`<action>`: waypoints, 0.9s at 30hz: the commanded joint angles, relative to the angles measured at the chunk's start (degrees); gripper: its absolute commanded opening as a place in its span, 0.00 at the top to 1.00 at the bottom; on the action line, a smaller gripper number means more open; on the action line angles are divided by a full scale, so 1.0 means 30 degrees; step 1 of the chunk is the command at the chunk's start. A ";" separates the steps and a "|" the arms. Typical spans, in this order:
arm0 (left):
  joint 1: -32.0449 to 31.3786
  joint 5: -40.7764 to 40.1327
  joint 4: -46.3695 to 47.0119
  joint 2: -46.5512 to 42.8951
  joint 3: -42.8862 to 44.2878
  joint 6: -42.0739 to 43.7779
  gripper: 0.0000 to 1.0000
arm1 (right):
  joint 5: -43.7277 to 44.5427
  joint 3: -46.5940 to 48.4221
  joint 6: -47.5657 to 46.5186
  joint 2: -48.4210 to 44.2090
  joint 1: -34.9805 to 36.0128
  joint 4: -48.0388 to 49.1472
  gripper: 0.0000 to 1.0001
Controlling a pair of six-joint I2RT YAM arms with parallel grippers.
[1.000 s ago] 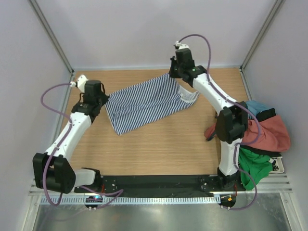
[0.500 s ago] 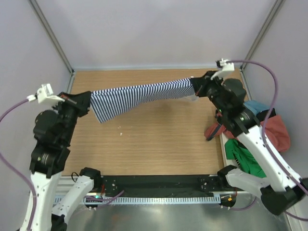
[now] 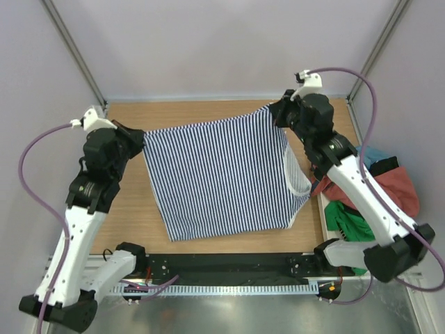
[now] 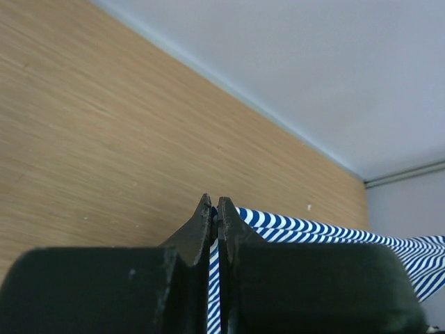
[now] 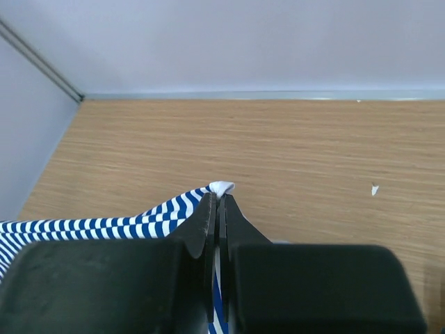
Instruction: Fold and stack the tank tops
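Note:
The navy-and-white striped tank top (image 3: 222,174) hangs spread out between both arms above the table, its lower edge toward the near side. My left gripper (image 3: 139,134) is shut on its far-left corner, with striped cloth between the tips in the left wrist view (image 4: 214,209). My right gripper (image 3: 276,111) is shut on its far-right corner, where white trim (image 5: 222,187) pokes past the tips (image 5: 217,202). The rust-red tank top (image 3: 393,191) lies in the pile of clothes at the right edge.
The pile at the right also holds green (image 3: 361,240), blue (image 3: 372,154) and dark cloth. The wooden table (image 3: 125,209) has grey walls on three sides. A black rail (image 3: 222,264) with the arm bases runs along the near edge.
The striped top was a narrow stretched band half a second ago; now it is spread wide and flat. Both grippers moved up, still holding its corners.

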 commanded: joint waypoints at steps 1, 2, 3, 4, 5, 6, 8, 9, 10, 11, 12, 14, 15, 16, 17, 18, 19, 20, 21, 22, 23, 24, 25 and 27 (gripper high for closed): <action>0.0139 -0.1488 0.0377 0.1469 0.1648 0.0263 1.00 | 0.1604 0.3124 -0.0478 0.2064 -0.0105 -0.0896 0.99; 0.0139 -0.1285 0.0259 0.2315 0.2754 0.0612 1.00 | 0.2013 0.3768 -0.0421 0.2451 -0.0163 -0.1478 0.99; 0.0168 -0.1109 0.0113 0.2584 0.3258 0.0732 1.00 | 0.1988 0.4964 -0.0391 0.2687 -0.0163 -0.1687 0.99; 0.0169 -0.0904 -0.0033 0.2761 0.3699 0.0878 1.00 | 0.1756 0.5411 -0.0391 0.2863 -0.0134 -0.1776 0.99; 0.0140 -0.0525 0.0052 0.2821 0.4341 0.1112 1.00 | 0.1580 0.5706 -0.0333 0.2807 -0.0163 -0.1690 0.99; 0.0168 -0.0318 0.0169 0.2531 0.4522 0.1259 1.00 | 0.1172 0.5969 -0.0246 0.2604 -0.0134 -0.1573 0.99; 0.0169 0.0121 0.0405 0.2091 0.5019 0.1755 1.00 | 0.0730 0.6031 -0.0127 0.1931 -0.0163 -0.1397 0.99; 0.0140 0.0153 0.0318 0.1625 0.5224 0.1816 1.00 | 0.0206 0.5944 -0.0069 0.1696 -0.0134 -0.1367 0.99; 0.0168 0.0211 -0.0553 0.1417 0.5836 0.1788 1.00 | -0.0089 0.5798 0.0018 0.1055 -0.0134 -0.1366 0.99; 0.0169 0.0444 -0.0939 0.1125 0.6074 0.1846 1.00 | -0.0527 0.5622 0.0077 0.0730 -0.0163 -0.1279 0.99; 0.0140 0.1171 -0.1204 0.0803 0.6134 0.1875 1.00 | -0.0909 0.4954 0.0165 0.0378 -0.0105 -0.1191 0.99; 0.0140 0.1703 -0.1441 -0.0543 0.5697 0.1701 1.00 | -0.2139 0.3754 0.0369 -0.0847 -0.0105 -0.1015 0.99; 0.0139 0.2199 -0.1528 -0.1041 0.5405 0.1613 1.00 | -0.2375 0.3340 0.0487 -0.1349 -0.0105 -0.0986 0.99; 0.0139 0.2320 -0.1645 -0.2177 0.4880 0.1554 1.00 | -0.3044 0.2900 0.0633 -0.1818 -0.0076 -0.0986 0.99; 0.0168 0.2466 -0.1762 -0.2652 0.4643 0.1437 1.00 | -0.3254 0.1968 0.0837 -0.2866 -0.0017 -0.0899 0.99; 0.0169 0.2671 -0.1937 -0.3237 0.4380 0.1291 1.00 | -0.3459 0.1553 0.0897 -0.3428 0.0012 -0.0840 0.99; 0.0169 0.2731 -0.1968 -0.4084 0.3942 0.1203 1.00 | -0.3867 0.1200 0.0985 -0.3927 0.0129 -0.0868 0.99; 0.0140 0.2731 -0.2026 -0.4470 0.3850 0.1115 1.00 | -0.4190 0.0617 0.0957 -0.4454 0.0130 -0.0810 0.99; 0.0168 0.2702 -0.2288 -0.4706 0.3821 0.1085 1.00 | -0.4455 0.0379 0.0986 -0.5358 0.0130 -0.0752 0.99; 0.0169 0.2702 -0.2436 -0.4824 0.4052 0.1114 1.00 | -0.4631 0.0231 0.0986 -0.5831 0.0159 -0.0722 0.99; 0.0169 0.2702 -0.2495 -0.4796 0.4171 0.1114 1.00 | -0.4662 0.0172 0.0957 -0.6126 0.0159 -0.0809 0.99; 0.0169 0.2615 -0.2525 -0.4738 0.4259 0.1114 1.00 | -0.4517 0.0316 0.0928 -0.6390 0.0159 -0.0897 0.99; 0.0140 0.2614 -0.2554 -0.4505 0.4405 0.1027 1.00 | -0.4197 0.0579 0.0927 -0.6364 0.0159 -0.1159 0.99; 0.0169 0.2323 -0.2583 -0.3599 0.4290 0.0560 1.00 | -0.3405 0.1574 0.0724 -0.5317 0.0159 -0.2096 0.99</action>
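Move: Both hands already grip the striped tank top in the air, the left at one corner of its far edge and the right at the other. The cloth's middle sags about 8 cm back, 20 cm right and 13 cm below the left hand; from the right hand it is roughly 15 cm back, 11 cm left and 13 cm down. The clothes bin stands some 31 cm right of the right hand, 6 cm back and 24 cm lower. Keeping their pinch on the tank top's far edge, both hands dip slightly as they swing about 4 cm forward, then reverse and sweep some 15 cm back towards the robot while rising 10 to 13 cm. The left fingers tip upward about 25 degrees from the dip; the right tip up less and turn counter-clockwise. ##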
